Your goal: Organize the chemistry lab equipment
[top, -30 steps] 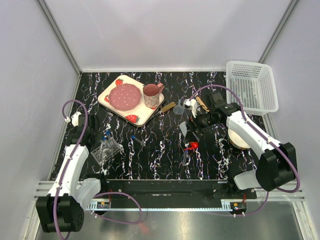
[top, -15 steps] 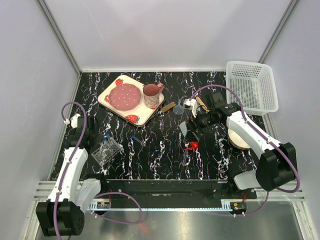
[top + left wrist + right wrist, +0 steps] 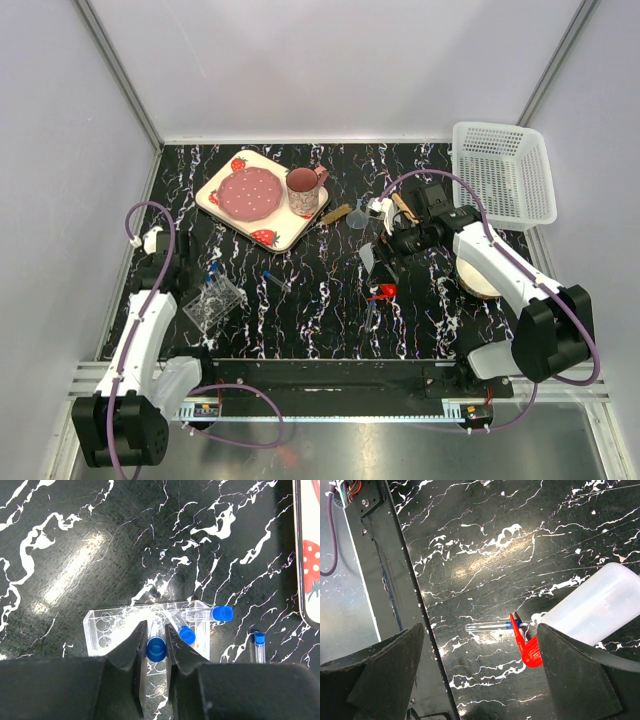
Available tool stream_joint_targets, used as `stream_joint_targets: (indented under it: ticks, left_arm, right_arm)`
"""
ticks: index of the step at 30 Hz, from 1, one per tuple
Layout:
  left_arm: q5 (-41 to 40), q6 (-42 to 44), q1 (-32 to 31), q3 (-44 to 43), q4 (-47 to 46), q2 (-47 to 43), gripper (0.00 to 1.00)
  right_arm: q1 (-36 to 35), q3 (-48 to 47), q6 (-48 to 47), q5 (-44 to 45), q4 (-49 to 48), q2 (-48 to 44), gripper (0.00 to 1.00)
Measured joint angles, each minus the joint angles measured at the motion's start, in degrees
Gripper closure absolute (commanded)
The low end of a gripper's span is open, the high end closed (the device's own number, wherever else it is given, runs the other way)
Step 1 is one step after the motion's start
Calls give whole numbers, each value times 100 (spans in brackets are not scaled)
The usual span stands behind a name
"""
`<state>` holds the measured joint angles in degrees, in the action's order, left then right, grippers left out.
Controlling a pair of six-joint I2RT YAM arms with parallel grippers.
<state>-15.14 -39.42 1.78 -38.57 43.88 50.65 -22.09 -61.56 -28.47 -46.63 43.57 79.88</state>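
Observation:
My left gripper [image 3: 156, 637] is shut on the blue cap of a clear tube [image 3: 156, 649], held just above the clear plastic rack [image 3: 102, 630]. Two more blue-capped tubes [image 3: 187, 635] lean in the rack. Another tube [image 3: 258, 642] lies loose on the table to its right. My right gripper [image 3: 480, 665] stands wide open above the table. The translucent squeeze bottle [image 3: 590, 610] lies on its side there, its red cap [image 3: 532, 652] close to the right finger. A small tube [image 3: 487, 626] lies between the fingers, untouched.
The strawberry tray [image 3: 228, 215] with pink plate and mug [image 3: 303, 190] sits at the back left. A clear funnel [image 3: 358, 215] and wooden-handled tools [image 3: 336, 214] lie mid-back. A white basket [image 3: 503, 175] stands back right. A cream bowl [image 3: 478, 285] shows under the right arm.
The left arm has shifted very slightly, still gripping the tube. The right arm has not moved.

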Motion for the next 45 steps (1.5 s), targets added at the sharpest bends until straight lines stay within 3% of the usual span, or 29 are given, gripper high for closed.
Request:
stream_joint_targets:
  ticks: [14,29,38,45]
  left_arm:
    - [105,190,0,-4,-122,428,82]
    - [186,271,0,-142,-44,341,46]
    - [184,313,0,-505,219,-221,39]
    - [297,481,0,-570,380,-793,14]
  right_arm:
    - [2,2,0,0,-2,0,0]
    - [13,4,-4,0,0,0,0]
    - [13,15,-28,-26,0,2,0]
    - [13,85,-103,-122,2,0,0]
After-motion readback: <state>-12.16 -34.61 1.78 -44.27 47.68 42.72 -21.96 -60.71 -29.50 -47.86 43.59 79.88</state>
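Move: The left hand holds a blue-capped test tube upright over the forward-left edge of the clear rack, whose middle lies about 4 cm back, 3 cm right and 6 cm below. Two racked tubes have their caps at nearly hand height: one 3 cm right and 1 cm ahead, the other 4 cm right and 3 cm ahead. A loose tube lies some 17 cm right, level fore and aft, 7 cm down. From the right hand, the rack is roughly 35 cm left, 7 cm back and 11 cm lower. Lower the left gripper about 1.5 cm to set the held tube down into its hole at the rack's forward-left edge, then open the fingers and let go of the blue cap. Lift roughly 7 cm clear of the rack, still widening the fingers and tilting them up and outward by some 10 to 15 degrees. ##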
